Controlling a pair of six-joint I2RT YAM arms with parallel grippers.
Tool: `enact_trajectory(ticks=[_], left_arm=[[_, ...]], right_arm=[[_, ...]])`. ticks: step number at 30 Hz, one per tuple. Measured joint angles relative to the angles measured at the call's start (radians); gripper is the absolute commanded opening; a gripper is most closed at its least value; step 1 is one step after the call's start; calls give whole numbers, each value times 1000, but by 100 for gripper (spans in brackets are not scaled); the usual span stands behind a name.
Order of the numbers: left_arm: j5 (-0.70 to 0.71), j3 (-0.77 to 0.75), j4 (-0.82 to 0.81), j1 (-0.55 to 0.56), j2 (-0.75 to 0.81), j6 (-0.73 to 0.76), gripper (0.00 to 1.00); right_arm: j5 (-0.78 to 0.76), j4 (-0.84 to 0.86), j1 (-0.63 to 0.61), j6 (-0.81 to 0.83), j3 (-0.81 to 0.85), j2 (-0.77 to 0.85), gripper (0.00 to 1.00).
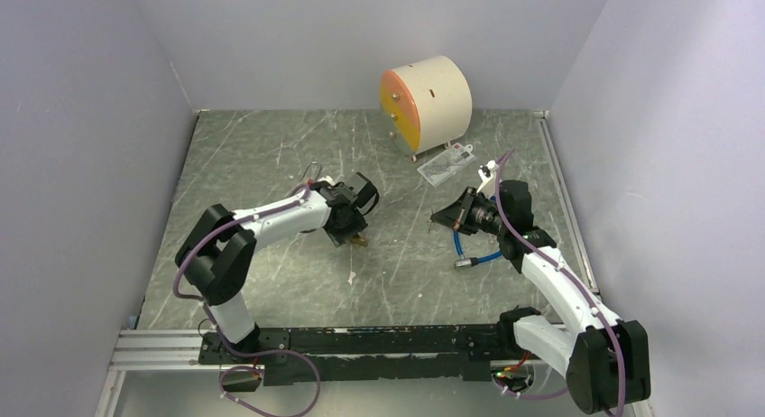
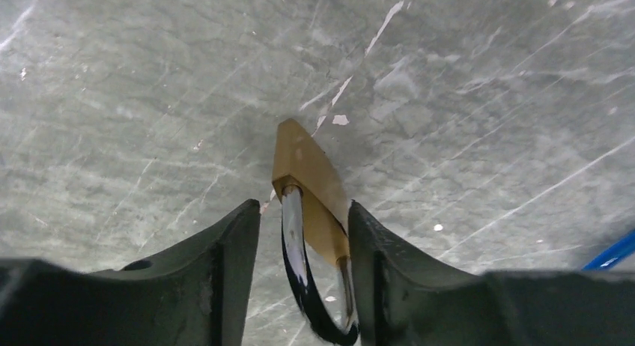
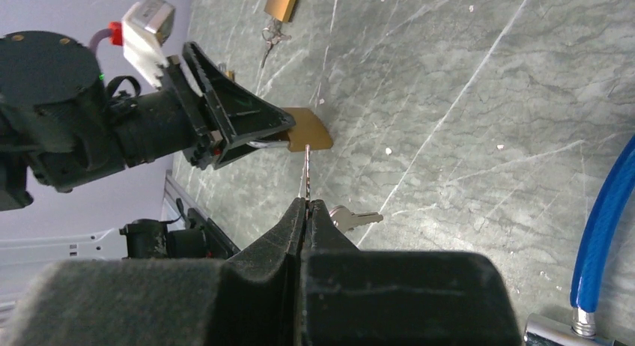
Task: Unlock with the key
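A brass padlock (image 2: pixel 307 170) sits between the fingers of my left gripper (image 2: pixel 303 204), body pointing away and steel shackle (image 2: pixel 293 234) toward the camera. The right finger (image 2: pixel 374 256) presses on its body. A thin strip of floor shows between the shackle and the left finger (image 2: pixel 232 256). From above, this gripper (image 1: pixel 354 229) holds the padlock (image 1: pixel 359 240) low over the floor at centre. My right gripper (image 3: pixel 307 202) is shut on a key (image 3: pixel 307 174), blade edge-on and pointing at the padlock (image 3: pixel 311 129), still apart from it. A second key (image 3: pixel 358 219) hangs beside it.
A blue cable lock (image 1: pixel 474 254) lies under the right arm. A cream drum with an orange face (image 1: pixel 426 101) stands at the back, a printed card (image 1: pixel 445 164) in front of it. Another brass padlock (image 3: pixel 282 1) with keys lies far left.
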State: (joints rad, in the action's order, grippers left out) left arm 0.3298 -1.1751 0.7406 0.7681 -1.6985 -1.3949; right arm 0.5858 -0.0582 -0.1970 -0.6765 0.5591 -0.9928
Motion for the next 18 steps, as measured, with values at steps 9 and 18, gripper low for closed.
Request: enact_trajectory(ticks=[9, 18], left_arm=[[-109, -26, -84, -15, -63, 245, 16], [-240, -64, -195, -13, -77, 709, 37]], right_arm=[[-1, -1, 0, 4, -1, 0, 0], [-1, -1, 0, 4, -1, 0, 0]])
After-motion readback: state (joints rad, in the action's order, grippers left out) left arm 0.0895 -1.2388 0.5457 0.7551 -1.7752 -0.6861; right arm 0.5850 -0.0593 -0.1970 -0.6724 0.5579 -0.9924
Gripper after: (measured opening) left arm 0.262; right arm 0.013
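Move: The brass padlock's body is just under the left hand, about 3 cm below and 1 cm to its right, its shackle up between the open fingers. The other brass padlock lies some 14 cm ahead and 8 cm left, 5 cm below; a white scrap is about 9 cm back, at table height. From the right hand, which holds the key, the first padlock lies roughly 16 cm left, 1 cm ahead and 12 cm below. The padlock's shackle is pinched as the left fingers sink about 1 cm and close from a little over half open to about a quarter. Keeping that grip, the left hand then carries the padlock some 4 cm to the right, towards the key, easing up again by about 1 cm while turning clockwise some 40 degrees. ##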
